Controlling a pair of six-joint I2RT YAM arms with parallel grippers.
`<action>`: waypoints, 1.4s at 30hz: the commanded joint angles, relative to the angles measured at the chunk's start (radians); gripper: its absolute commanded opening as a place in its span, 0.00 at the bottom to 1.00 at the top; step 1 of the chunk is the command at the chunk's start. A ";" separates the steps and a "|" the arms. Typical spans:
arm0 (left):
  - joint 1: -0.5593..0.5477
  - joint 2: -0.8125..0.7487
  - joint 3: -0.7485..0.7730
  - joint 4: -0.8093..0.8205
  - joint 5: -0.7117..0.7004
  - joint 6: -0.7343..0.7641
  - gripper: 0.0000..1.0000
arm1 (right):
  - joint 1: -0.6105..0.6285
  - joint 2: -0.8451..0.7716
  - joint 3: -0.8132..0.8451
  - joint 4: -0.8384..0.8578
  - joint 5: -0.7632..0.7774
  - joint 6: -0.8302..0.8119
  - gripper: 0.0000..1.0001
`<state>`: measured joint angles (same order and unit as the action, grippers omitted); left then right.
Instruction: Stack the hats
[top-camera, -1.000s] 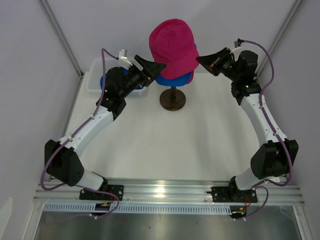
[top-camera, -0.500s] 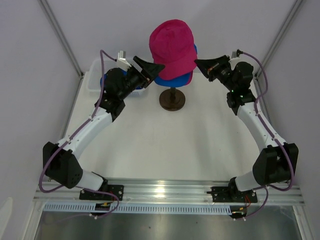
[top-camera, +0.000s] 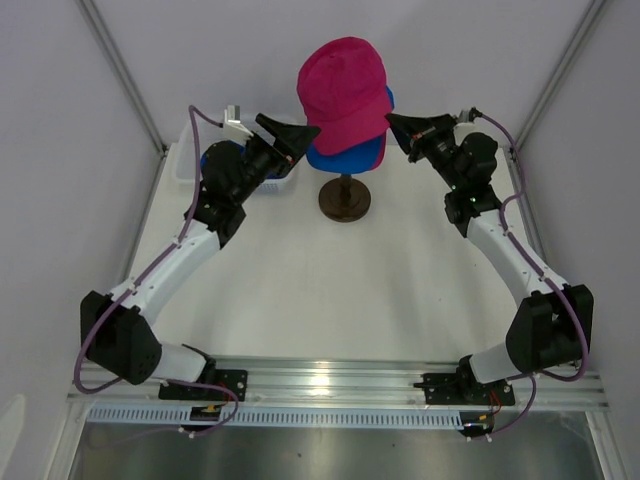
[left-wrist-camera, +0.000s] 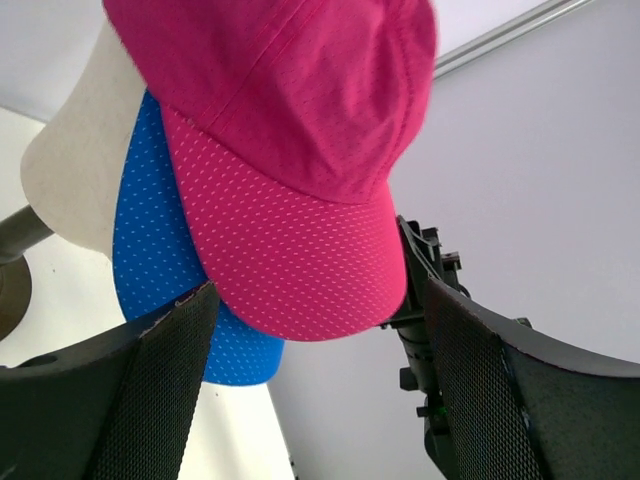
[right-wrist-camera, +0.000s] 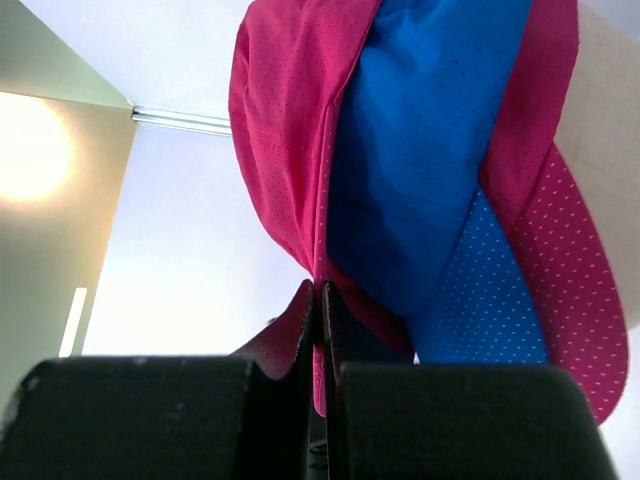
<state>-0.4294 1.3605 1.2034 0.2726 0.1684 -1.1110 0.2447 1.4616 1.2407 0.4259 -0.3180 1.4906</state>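
A pink hat (top-camera: 342, 85) sits on top of a blue hat (top-camera: 352, 155) on the cream mannequin head (left-wrist-camera: 75, 165). My right gripper (top-camera: 393, 121) is at the stack's right side, shut on a fold of the pink hat's lower edge (right-wrist-camera: 322, 290); the blue hat (right-wrist-camera: 430, 150) shows inside the pink one. My left gripper (top-camera: 305, 135) stands open on the stack's left. Its fingers (left-wrist-camera: 150, 390) spread wide below the pink brim (left-wrist-camera: 290, 250) without touching it. Another blue hat (top-camera: 208, 158) lies in the basket, mostly hidden by the left arm.
The mannequin head stands on a dark round stand (top-camera: 345, 198) at the back middle of the white table. A white mesh basket (top-camera: 185, 160) stands at the back left against the wall. Metal frame posts run up both back corners.
My right gripper, still shut, has moved left and closer to the stack. The left gripper has shifted slightly left and farther back, still open. The hats on the head have barely moved.
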 joint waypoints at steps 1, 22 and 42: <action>0.004 0.045 0.035 0.046 0.040 -0.061 0.86 | 0.025 -0.020 -0.001 0.111 0.049 0.042 0.00; 0.008 0.124 0.028 0.314 0.063 -0.187 0.21 | 0.077 -0.029 -0.119 0.123 0.068 -0.021 0.00; 0.017 0.152 0.186 0.111 0.181 0.003 0.01 | 0.125 -0.119 -0.057 -0.088 0.092 -0.377 0.00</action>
<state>-0.3916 1.4940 1.3155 0.4091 0.3027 -1.2053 0.3271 1.3872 1.1370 0.4088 -0.1833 1.2499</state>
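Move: The pink hat sits over the blue hat on the head; its middle lies about 8 cm ahead of the open left gripper, 7 cm to its right and 3 cm up, with the near-left brim edge just off the fingertips. The blue hat is under it, some 3 cm lower. The white basket is roughly 20 cm ahead, 17 cm left and far below. From the right gripper, already pinching the brim's right edge, the blue hat is about 5 cm ahead, 7 cm left and 2 cm down. Bring the left gripper forward and slightly right, dipping about 2.5 cm, to get the pink brim's left edge between its fingers; close on that edge, then raise it some 4 cm. Keep the right pinch on the opposite brim edge, easing up a little, then lowering about 4 cm and slightly back while rolling its left side down some 15 degrees. ##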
